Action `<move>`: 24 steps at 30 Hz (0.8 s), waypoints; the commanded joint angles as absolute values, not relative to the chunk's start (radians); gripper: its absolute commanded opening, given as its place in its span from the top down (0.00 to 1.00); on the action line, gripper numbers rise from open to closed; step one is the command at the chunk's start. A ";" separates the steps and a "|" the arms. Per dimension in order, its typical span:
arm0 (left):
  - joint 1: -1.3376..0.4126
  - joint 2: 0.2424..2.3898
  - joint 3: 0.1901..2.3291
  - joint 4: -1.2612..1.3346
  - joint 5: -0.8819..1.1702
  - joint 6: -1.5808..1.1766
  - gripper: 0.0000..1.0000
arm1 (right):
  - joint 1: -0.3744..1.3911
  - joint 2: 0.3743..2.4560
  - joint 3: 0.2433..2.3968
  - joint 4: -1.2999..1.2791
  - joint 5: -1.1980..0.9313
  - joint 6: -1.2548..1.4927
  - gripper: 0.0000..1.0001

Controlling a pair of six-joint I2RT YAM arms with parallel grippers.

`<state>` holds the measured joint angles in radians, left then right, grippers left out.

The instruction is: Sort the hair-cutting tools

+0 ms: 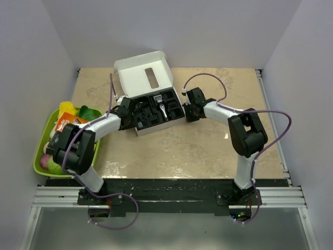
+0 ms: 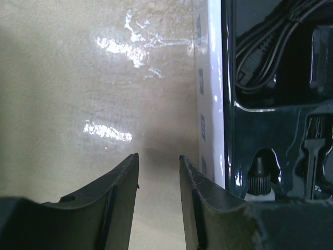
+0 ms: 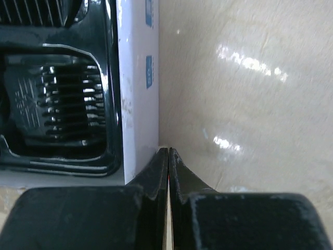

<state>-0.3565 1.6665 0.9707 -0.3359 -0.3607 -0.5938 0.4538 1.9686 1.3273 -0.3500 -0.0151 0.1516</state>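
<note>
A white box (image 1: pixel 141 77) with its lid up stands mid-table, holding a black insert (image 1: pixel 156 112). In the insert I see a silver-headed piece (image 1: pixel 163 108), a coiled thin black cord (image 2: pixel 265 47) and a toothed black comb attachment (image 3: pixel 62 104). My left gripper (image 1: pixel 126 105) is at the box's left side. In the left wrist view it (image 2: pixel 158 156) hovers over bare table beside the white wall (image 2: pixel 210 104), jaws apart with nothing between them. My right gripper (image 1: pixel 186 107) is at the box's right side, and in the right wrist view it (image 3: pixel 168 151) is shut, tips against the box wall (image 3: pixel 138 78).
A green tray (image 1: pixel 39 156) with colourful packets and fruit sits at the table's left edge, next to the left arm's elbow. White walls close in the table on three sides. A small ribbed black cap (image 2: pixel 258 174) stands in the insert near my left fingers.
</note>
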 commanded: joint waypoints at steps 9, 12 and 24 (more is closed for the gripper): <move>-0.419 1.568 0.903 -0.303 -0.342 -0.543 0.55 | 0.506 1.833 1.310 -0.388 0.188 0.158 1.00; -0.414 1.574 0.932 -0.334 -0.390 -0.551 0.54 | 0.483 1.838 1.342 -0.383 0.215 0.152 1.00; -0.362 1.686 1.003 -0.285 -0.338 -0.503 0.55 | 0.445 2.020 1.499 -0.327 0.003 0.064 1.00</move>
<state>-0.3733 1.6550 0.9623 -0.3561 -0.3763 -0.5285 0.4553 1.9953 1.4628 -0.3672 0.0998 0.1135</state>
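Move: The open box stands between the two hands, at about their height. Its middle lies roughly 11 cm to the left hand's right and 6 cm ahead, and some 13 cm to the right hand's left and 3 cm ahead. Its small bottle is 4 cm right of the left hand and about level. From the right hand, the white-handled tool lies about 10 cm left and 4 cm ahead, the open lid's middle some 17 cm left and 18 cm ahead. The right hand's shut fingers, against the box's right wall near the front corner, slide back about a centimetre, come free to the right and rise, then sweep forward alongside the wall, ending some 4 cm ahead and 3 cm up after dipping slightly. Beside the left wall, the left hand draws back nearly 3 cm and eases forward again, stopping just short of its start, fingers still half open. ##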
